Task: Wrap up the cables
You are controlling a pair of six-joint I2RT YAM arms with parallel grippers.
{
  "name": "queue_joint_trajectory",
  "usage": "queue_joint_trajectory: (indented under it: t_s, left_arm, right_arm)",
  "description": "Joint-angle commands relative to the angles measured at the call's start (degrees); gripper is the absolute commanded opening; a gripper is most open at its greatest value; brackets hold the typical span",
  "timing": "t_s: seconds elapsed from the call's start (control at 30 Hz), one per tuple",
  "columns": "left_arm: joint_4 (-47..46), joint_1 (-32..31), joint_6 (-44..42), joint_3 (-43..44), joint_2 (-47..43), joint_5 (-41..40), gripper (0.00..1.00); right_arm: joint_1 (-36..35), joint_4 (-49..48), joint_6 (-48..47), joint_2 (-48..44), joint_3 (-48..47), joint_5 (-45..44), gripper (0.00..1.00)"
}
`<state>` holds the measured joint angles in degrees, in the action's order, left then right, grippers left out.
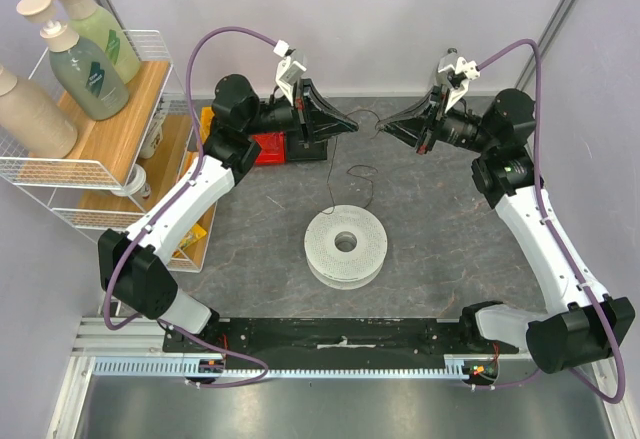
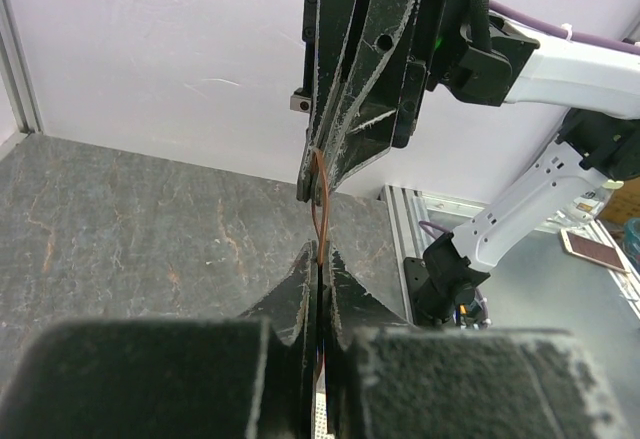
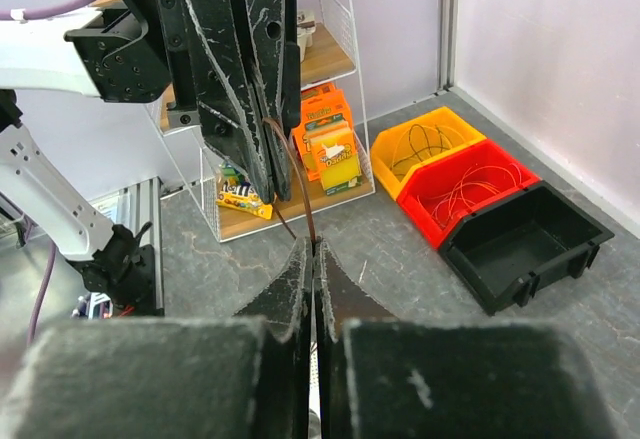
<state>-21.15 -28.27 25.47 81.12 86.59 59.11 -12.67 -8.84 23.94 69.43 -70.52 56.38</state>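
Observation:
A very thin dark cable (image 1: pixel 366 169) hangs between my two grippers above the back of the table and trails down toward the white round spool (image 1: pixel 346 244) at the table's middle. My left gripper (image 1: pixel 352 125) and right gripper (image 1: pixel 386 130) face each other tip to tip, a small gap apart. In the left wrist view my left gripper (image 2: pixel 320 259) is shut on the cable (image 2: pixel 318 207), which runs up to the right gripper's fingers (image 2: pixel 340 149). In the right wrist view my right gripper (image 3: pixel 312 249) is shut on the cable (image 3: pixel 301 191).
A yellow bin (image 3: pixel 425 144), a red bin (image 3: pixel 470 184) with thin wires and a black bin (image 3: pixel 525 239) stand in a row at the back left. A white wire rack (image 1: pixel 95 174) with bottles and snack boxes stands at the far left.

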Motion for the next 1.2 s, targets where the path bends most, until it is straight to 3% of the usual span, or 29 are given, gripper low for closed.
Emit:
queue_joint_trajectory:
  t_s: [0.0, 0.37, 0.77, 1.17]
  left_arm:
    - [-1.1, 0.1, 1.9, -0.3, -1.8, 0.3, 0.02]
    - [7.3, -1.3, -2.4, -1.4, -0.4, 1.2, 0.02]
    - [12.4, -4.2, -7.0, -4.0, -1.5, -0.5, 0.02]
    - [14.1, 1.8, -8.6, -2.7, -4.1, 0.1, 0.02]
  right_arm:
    - [-0.7, -2.7, 2.0, -0.3, 0.3, -1.9, 0.0]
    - [-1.7, -20.2, 19.1, 1.8, 0.6, -5.3, 0.0]
    - [-2.5, -23.7, 23.1, 3.6, -0.5, -6.4, 0.0]
    - [-2.5, -4.5, 5.6, 1.2, -1.4, -2.5, 0.0]
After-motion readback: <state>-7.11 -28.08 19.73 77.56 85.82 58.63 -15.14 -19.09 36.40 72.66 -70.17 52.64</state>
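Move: The left hand already pinches the cable, and the right fingertips, pinching the next stretch, sit about 6 cm to its right, level. From the left hand, the white spool lies roughly 6 cm back, 2 cm left and 38 cm below; the black bin is some 20 cm ahead, 12 cm left and 39 cm below. For the right hand, the left fingertips with their end of the cable are about 6 cm left, level. Both hands keep pinching the cable; the left sinks about 6 cm, the right rises 3.5, then partly lowers. ##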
